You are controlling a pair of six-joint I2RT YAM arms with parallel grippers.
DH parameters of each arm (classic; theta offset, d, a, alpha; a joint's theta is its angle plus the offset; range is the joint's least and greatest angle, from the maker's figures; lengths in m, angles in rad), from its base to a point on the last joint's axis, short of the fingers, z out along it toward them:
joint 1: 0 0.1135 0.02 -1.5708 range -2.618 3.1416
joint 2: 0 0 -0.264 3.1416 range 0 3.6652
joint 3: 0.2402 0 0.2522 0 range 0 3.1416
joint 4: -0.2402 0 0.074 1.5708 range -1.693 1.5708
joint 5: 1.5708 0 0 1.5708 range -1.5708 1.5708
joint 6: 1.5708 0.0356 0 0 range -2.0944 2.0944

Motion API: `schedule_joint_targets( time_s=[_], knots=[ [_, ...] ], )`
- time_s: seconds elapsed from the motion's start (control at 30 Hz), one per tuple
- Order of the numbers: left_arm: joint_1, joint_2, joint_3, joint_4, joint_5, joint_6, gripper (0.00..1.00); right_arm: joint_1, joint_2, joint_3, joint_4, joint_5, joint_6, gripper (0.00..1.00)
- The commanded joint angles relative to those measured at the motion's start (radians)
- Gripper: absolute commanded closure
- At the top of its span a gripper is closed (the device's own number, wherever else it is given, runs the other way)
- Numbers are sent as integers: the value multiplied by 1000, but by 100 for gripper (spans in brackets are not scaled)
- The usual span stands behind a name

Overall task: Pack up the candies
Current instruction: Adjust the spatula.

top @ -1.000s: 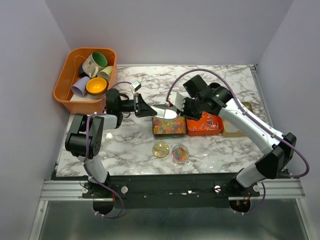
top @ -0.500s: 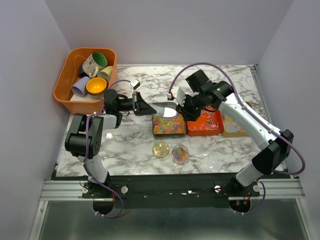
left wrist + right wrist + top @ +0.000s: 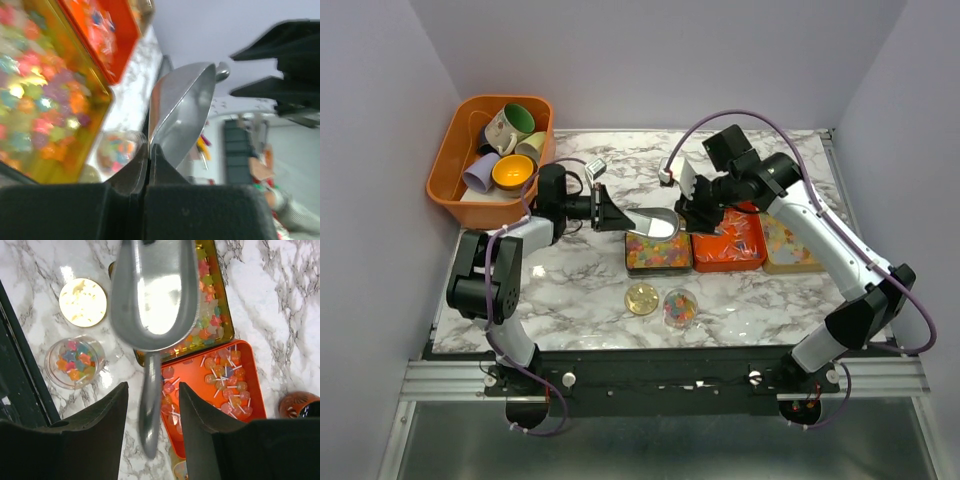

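A shiny metal scoop point(image 3: 655, 222) hangs over the gold tin point(image 3: 628, 262) of mixed coloured candies point(image 3: 658, 253). My left gripper point(image 3: 610, 213) is shut on the scoop's bowl end point(image 3: 182, 110), with the jaws pressed together on its thin edge. My right gripper point(image 3: 692, 215) is open. In its wrist view the scoop handle point(image 3: 150, 410) lies in the gap between the fingers point(image 3: 107, 412) and touches neither. The scoop bowl point(image 3: 152, 290) looks empty. More candies fill a small clear jar point(image 3: 680, 308) near the front.
An orange tin point(image 3: 757, 262) of lollipops sits right of the gold tin, and a third tin point(image 3: 792, 262) lies beyond it. A flat gold lid point(image 3: 642, 298) rests beside the jar. An orange bin point(image 3: 448, 160) of mugs stands at the back left.
My right gripper has opened off the scoop handle and its arm has drawn up and back. The left gripper keeps its grip on the scoop, which has barely moved.
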Motion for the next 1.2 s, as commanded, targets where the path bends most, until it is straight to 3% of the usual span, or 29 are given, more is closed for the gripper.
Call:
schedule_joint_targets(
  time_s=[0.0,0.13,0.4,1.17],
  knots=[
    [-8,-28,175,-862,-129,686,100,-7,-92,-67,21,-19,-100,48],
    [-5,-51,124,-782,-160,623,100,-7,-92,-93,-31,-17,-173,48],
    [-5,-94,103,-737,-162,597,100,-9,-56,-141,-5,7,-136,48],
    [0,-149,74,-683,-149,541,100,-18,70,-190,3,-128,-70,50]
  ],
)
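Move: Just under the right hand's half-open fingers, about 3 cm down, lies the spatula handle. From the left hand, which still pinches the blade's rim, it is some 13 cm to the right and 2 cm up. From the right hand, the candy tin lies 2 cm back, 6 cm left; the red tray level, 10 cm right; the jar 14 cm back, 1 cm left; all some 16–18 cm below. Sinking about 7 cm and easing back some 2 cm, the right hand follows the spatula handle down, fingers still half open either side of it and not closing. The left hand keeps its pinch on the blade, drops nearly 5 cm then rises about 2, drawing slightly back and left, and tips its fingertips down some 15 degrees. ##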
